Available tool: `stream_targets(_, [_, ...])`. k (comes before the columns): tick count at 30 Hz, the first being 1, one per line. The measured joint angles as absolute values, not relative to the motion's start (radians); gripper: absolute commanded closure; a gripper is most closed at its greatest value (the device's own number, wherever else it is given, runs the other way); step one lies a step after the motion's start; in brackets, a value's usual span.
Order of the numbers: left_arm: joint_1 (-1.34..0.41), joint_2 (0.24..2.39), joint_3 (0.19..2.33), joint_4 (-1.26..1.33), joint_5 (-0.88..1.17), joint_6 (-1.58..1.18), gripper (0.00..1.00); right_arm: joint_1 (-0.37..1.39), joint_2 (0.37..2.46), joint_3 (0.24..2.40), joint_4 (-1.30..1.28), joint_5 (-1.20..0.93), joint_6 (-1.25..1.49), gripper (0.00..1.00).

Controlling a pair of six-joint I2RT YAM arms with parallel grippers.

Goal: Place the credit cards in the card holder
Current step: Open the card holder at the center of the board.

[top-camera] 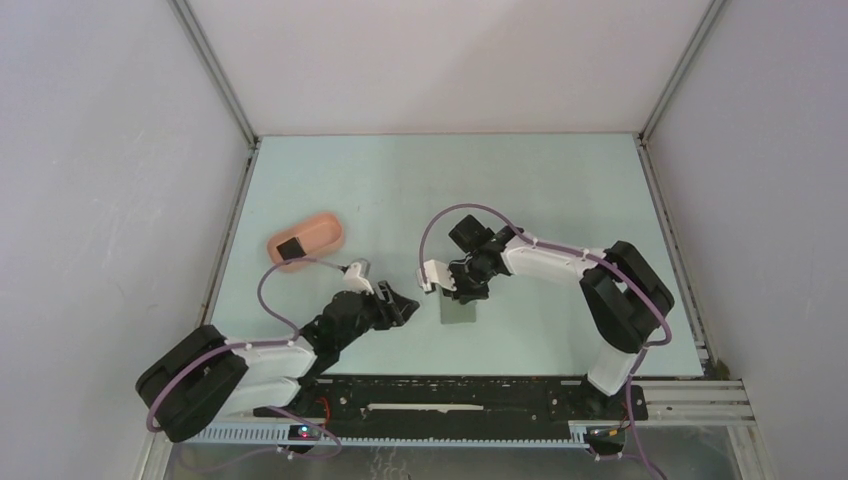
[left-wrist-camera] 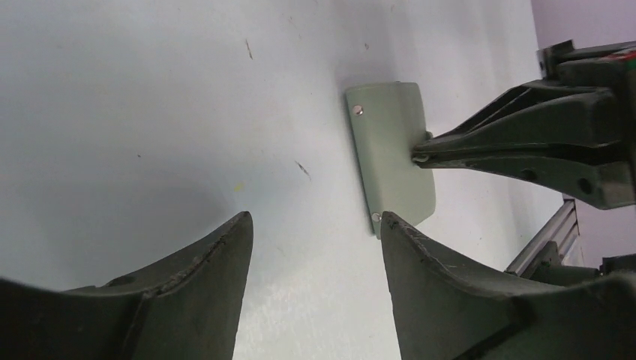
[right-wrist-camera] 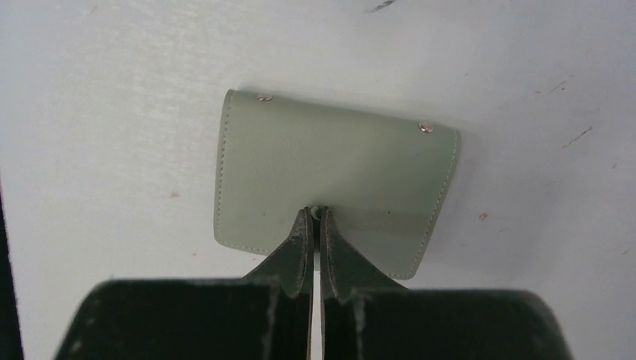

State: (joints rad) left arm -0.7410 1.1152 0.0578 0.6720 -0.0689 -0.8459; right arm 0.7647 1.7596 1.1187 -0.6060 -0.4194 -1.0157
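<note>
The card holder (top-camera: 458, 312) lies closed and flat on the table, a grey-green case with two small rivets along one edge (right-wrist-camera: 330, 161). My right gripper (right-wrist-camera: 315, 214) comes down on it from the far side, its fingers pressed together on the small tab at the middle of the case's edge (left-wrist-camera: 390, 142). My left gripper (left-wrist-camera: 315, 217) is open and low over the bare table just left of the case, its right fingertip (left-wrist-camera: 390, 225) near one corner. In the top view the left gripper (top-camera: 405, 305) has nothing in it. No credit cards show plainly.
A pink oblong tray (top-camera: 318, 230) sits at the back left with a dark flat piece (top-camera: 291, 248) in it; I cannot tell whether that is a card. White walls close in the table on three sides.
</note>
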Motion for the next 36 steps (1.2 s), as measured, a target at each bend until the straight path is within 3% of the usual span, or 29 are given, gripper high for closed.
stream_targets(8, [-0.777, 1.197, 0.125, 0.712, -0.031, -0.833, 0.26, 0.692, 1.633, 1.073, -0.629, -0.564, -1.042, 1.0])
stream_targets(20, [-0.795, 1.183, 0.128, 0.786, 0.029, -0.805, 0.06, 0.569, 1.61, 1.087, -0.651, -0.847, -0.945, 1.0])
stream_targets(36, [-0.883, 1.314, 0.261, 0.761, 0.03, -0.767, 0.05, 0.531, 1.654, 1.103, -0.596, -0.931, -0.768, 1.0])
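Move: The left hand, open and empty, has the card holder about 10 cm to its right, 2 cm ahead and 3 cm lower. The right fingers are already shut on the holder's tab, with the holder's middle about 2 cm to their left, 1 cm farther out and 1 cm below. The orange tray lies well away, some 17 cm ahead of the left hand, 24 cm to its left and 3 cm lower. Upward goes the right hand, about 7 cm, keeping its pinch on the holder's tab while the wrist swings some 35 degrees, so that the fingers point less steeply down and more to the left and back. The left hand dips a touch, then travels about 8 cm right towards the holder, rising around 4 cm, turning slightly clockwise and opening nearly full, its tips ending close by the holder. ##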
